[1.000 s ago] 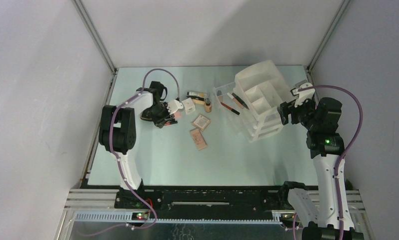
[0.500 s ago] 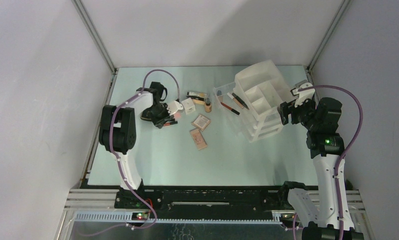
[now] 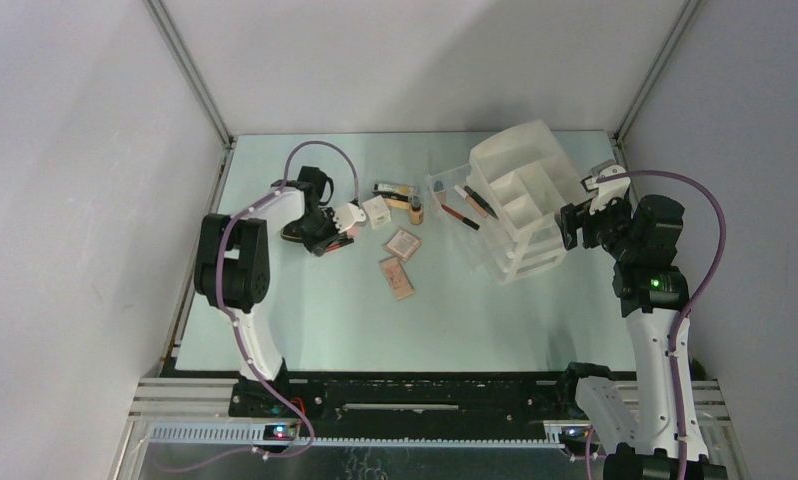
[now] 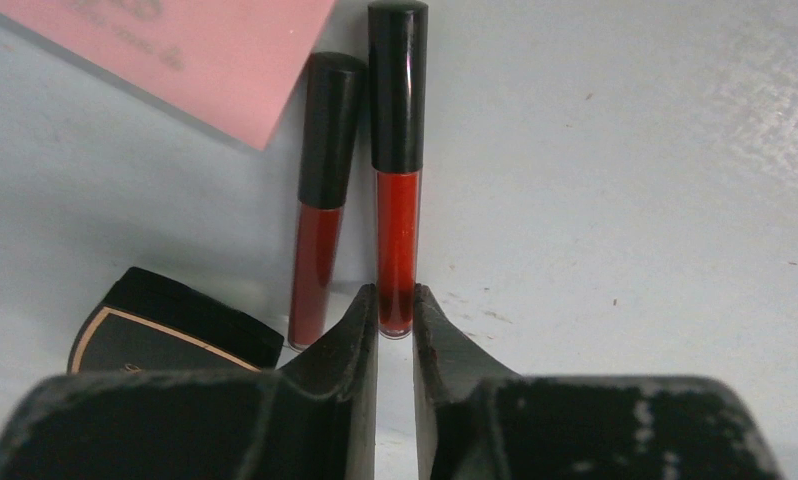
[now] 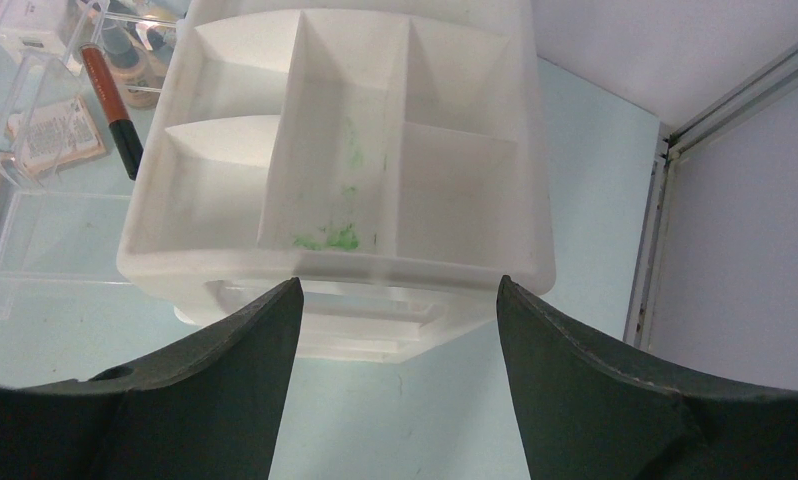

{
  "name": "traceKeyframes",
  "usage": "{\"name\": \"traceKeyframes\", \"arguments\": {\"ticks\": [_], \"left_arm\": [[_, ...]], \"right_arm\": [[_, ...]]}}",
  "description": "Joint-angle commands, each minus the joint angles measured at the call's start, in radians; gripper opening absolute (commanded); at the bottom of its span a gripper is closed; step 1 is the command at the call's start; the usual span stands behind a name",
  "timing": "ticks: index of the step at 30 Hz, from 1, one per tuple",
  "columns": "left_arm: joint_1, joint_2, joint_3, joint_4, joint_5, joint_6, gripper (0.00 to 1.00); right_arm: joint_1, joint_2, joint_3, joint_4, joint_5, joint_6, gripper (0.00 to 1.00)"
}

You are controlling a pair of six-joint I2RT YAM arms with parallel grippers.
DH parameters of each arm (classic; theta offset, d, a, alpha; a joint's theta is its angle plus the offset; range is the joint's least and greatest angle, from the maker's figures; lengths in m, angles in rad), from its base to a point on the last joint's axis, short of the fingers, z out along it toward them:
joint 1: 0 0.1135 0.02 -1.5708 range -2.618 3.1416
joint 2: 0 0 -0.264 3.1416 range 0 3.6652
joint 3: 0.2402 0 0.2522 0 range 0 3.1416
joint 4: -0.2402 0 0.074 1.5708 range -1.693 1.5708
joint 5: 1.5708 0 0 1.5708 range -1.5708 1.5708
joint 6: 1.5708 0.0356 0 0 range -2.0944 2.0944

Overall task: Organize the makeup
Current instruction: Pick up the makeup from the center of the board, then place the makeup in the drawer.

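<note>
My left gripper (image 4: pixel 395 305) is low over the table and shut on the clear end of a bright red gloss tube (image 4: pixel 396 190) with a black cap. Close on its left lies a darker red tube (image 4: pixel 318 225). A pink palette (image 4: pixel 175 50) and a black compact (image 4: pixel 165 335) lie beside them. From above, the left gripper (image 3: pixel 337 236) is at the left of the makeup cluster: a small white box (image 3: pixel 376 210), beige bottles (image 3: pixel 403 195) and two flat palettes (image 3: pixel 402 243). My right gripper (image 5: pixel 397 290) is open and empty, facing the white organizer (image 5: pixel 375 150).
A clear drawer (image 3: pixel 453 205) stands pulled out of the organizer (image 3: pixel 520 195) toward the left, with thin pencils (image 3: pixel 467 207) in it. A red and black pencil (image 5: pixel 110 105) shows through its wall. The enclosure's frame post (image 5: pixel 655 240) runs close on the right.
The left jaws have closed onto the end of the bright red tube, and the left wrist has shifted slightly. The right arm has not moved.
</note>
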Motion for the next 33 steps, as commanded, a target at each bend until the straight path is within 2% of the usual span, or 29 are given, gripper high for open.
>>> {"name": "traceKeyframes", "arguments": {"ticks": [1,13,21,26,33], "left_arm": [[-0.008,-0.079,-0.05,0.036,0.033,0.0,0.08],[-0.119,-0.341,-0.138,-0.04,0.066,0.039,0.01],[-0.316,-0.521,-0.053,-0.053,0.059,0.013,0.0],[-0.442,-0.545,0.056,-0.054,0.003,0.044,0.0],[-0.572,-0.497,0.171,0.01,-0.105,0.224,0.0]], "right_arm": [[-0.006,-0.011,-0.006,0.018,-0.006,-0.005,0.8],[-0.005,-0.007,-0.006,0.018,-0.002,-0.006,0.8],[-0.005,-0.013,-0.006,0.018,-0.006,-0.006,0.8],[-0.004,-0.015,-0.006,0.018,-0.012,-0.006,0.8],[-0.005,-0.024,-0.006,0.018,-0.012,-0.007,0.8]]}}
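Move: The red lip gloss is already pinched by its left end in the left gripper, down at the board. The clear open drawer it is taken towards lies about 35 cm to the right, 6 cm ahead and slightly higher. The dark lip gloss lies about 2 cm ahead and 4 cm right, the pink packet 6 ahead and 8 right, the black compact 5 ahead and 5 left. From the right hand, the drawer is about 20 cm left, 4 ahead and 20 below. Keep the left gripper shut on the end of the red lip gloss and lift it off the board, easing back a little first, then sweep up and right towards the open drawer: some 21 cm up, 17 cm right and 6 cm back. On the way, turn the wrist clockwise about 30 degrees and tilt the fingers forward by about as much. ##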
